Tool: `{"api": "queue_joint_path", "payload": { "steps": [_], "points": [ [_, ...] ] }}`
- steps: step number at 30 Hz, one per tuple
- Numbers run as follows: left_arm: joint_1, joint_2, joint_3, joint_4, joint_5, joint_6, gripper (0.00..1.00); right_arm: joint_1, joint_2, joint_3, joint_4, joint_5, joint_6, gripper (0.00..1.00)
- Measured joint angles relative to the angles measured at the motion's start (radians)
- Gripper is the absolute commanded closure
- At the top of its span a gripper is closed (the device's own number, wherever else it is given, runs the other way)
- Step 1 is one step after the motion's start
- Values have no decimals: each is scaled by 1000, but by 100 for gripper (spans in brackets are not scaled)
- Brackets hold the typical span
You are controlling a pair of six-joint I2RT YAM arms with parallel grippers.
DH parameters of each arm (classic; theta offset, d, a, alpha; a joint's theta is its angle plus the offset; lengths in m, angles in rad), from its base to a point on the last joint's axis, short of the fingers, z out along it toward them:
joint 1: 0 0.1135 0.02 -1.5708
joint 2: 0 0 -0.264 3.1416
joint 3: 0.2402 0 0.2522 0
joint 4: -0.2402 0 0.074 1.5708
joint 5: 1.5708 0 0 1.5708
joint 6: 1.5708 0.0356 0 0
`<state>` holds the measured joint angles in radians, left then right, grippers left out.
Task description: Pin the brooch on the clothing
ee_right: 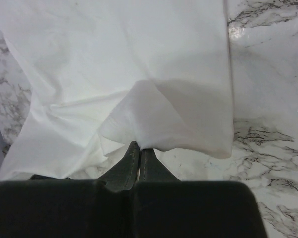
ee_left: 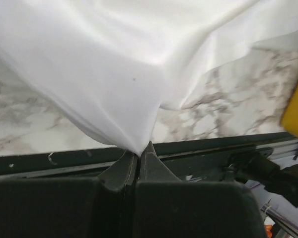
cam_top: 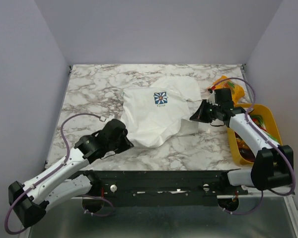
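Note:
The clothing [cam_top: 154, 116], a white T-shirt with a blue, white and yellow flower emblem [cam_top: 160, 98], lies crumpled in the middle of the marble table [cam_top: 89, 94]. My left gripper [cam_top: 128, 144] is at its near left edge. In the left wrist view this gripper [ee_left: 138, 151] is shut on a pulled-up point of the white cloth [ee_left: 114, 64]. My right gripper [cam_top: 194, 117] is at the shirt's right side. The right wrist view shows it [ee_right: 139, 148] shut on a fold of the cloth [ee_right: 139, 59]. The brooch is out of view.
A yellow bin [cam_top: 269, 113] with colourful items stands at the table's right edge, behind the right arm. An orange snack packet [cam_top: 229, 87] lies beyond it. A black rail [cam_top: 164, 176] runs along the near edge. Grey walls enclose three sides.

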<state>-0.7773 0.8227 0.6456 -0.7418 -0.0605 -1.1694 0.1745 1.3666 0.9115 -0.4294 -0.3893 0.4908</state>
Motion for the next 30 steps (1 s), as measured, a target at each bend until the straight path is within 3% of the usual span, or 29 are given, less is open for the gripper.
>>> {"api": "queue_joint_path", "payload": {
  "steps": [7,13,23,30],
  "points": [
    [5,118,488,-58,-262,243,100,0,-188,130,-42,-41,-35,99],
    [6,108,764,-18,-373,444,100,0,-390,281,-48,-120,-79,99],
    [6,70,1032,-24,-299,657,100,0,-600,496,-55,-288,-95,99],
    [6,82,1133,-26,-287,733,100,0,-566,656,-63,-272,-88,99]
  ]
}}
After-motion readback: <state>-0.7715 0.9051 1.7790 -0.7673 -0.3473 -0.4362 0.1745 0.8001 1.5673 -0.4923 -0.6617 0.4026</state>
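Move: Both grippers already pinch the clothing near its hem, some 11 cm above the table. From the left gripper, the clothing's middle lies about 25 cm ahead and 12 cm to the right, with the blue emblem roughly 32 cm ahead and 13 cm right. From the right gripper, the middle is about 9 cm ahead and 15 cm left, the emblem 16 cm ahead and 14 cm left; the orange packet is some 19 cm ahead and 18 cm right. Keep both grippers shut on the hem and sweep them swiftly up together, a little over 40 cm, tipping both wrists up some 65 degrees until the fingers point about level. Arc the left gripper forward first, then partway back while it drifts left; after its first rise, draw the right one back about 16 cm. ##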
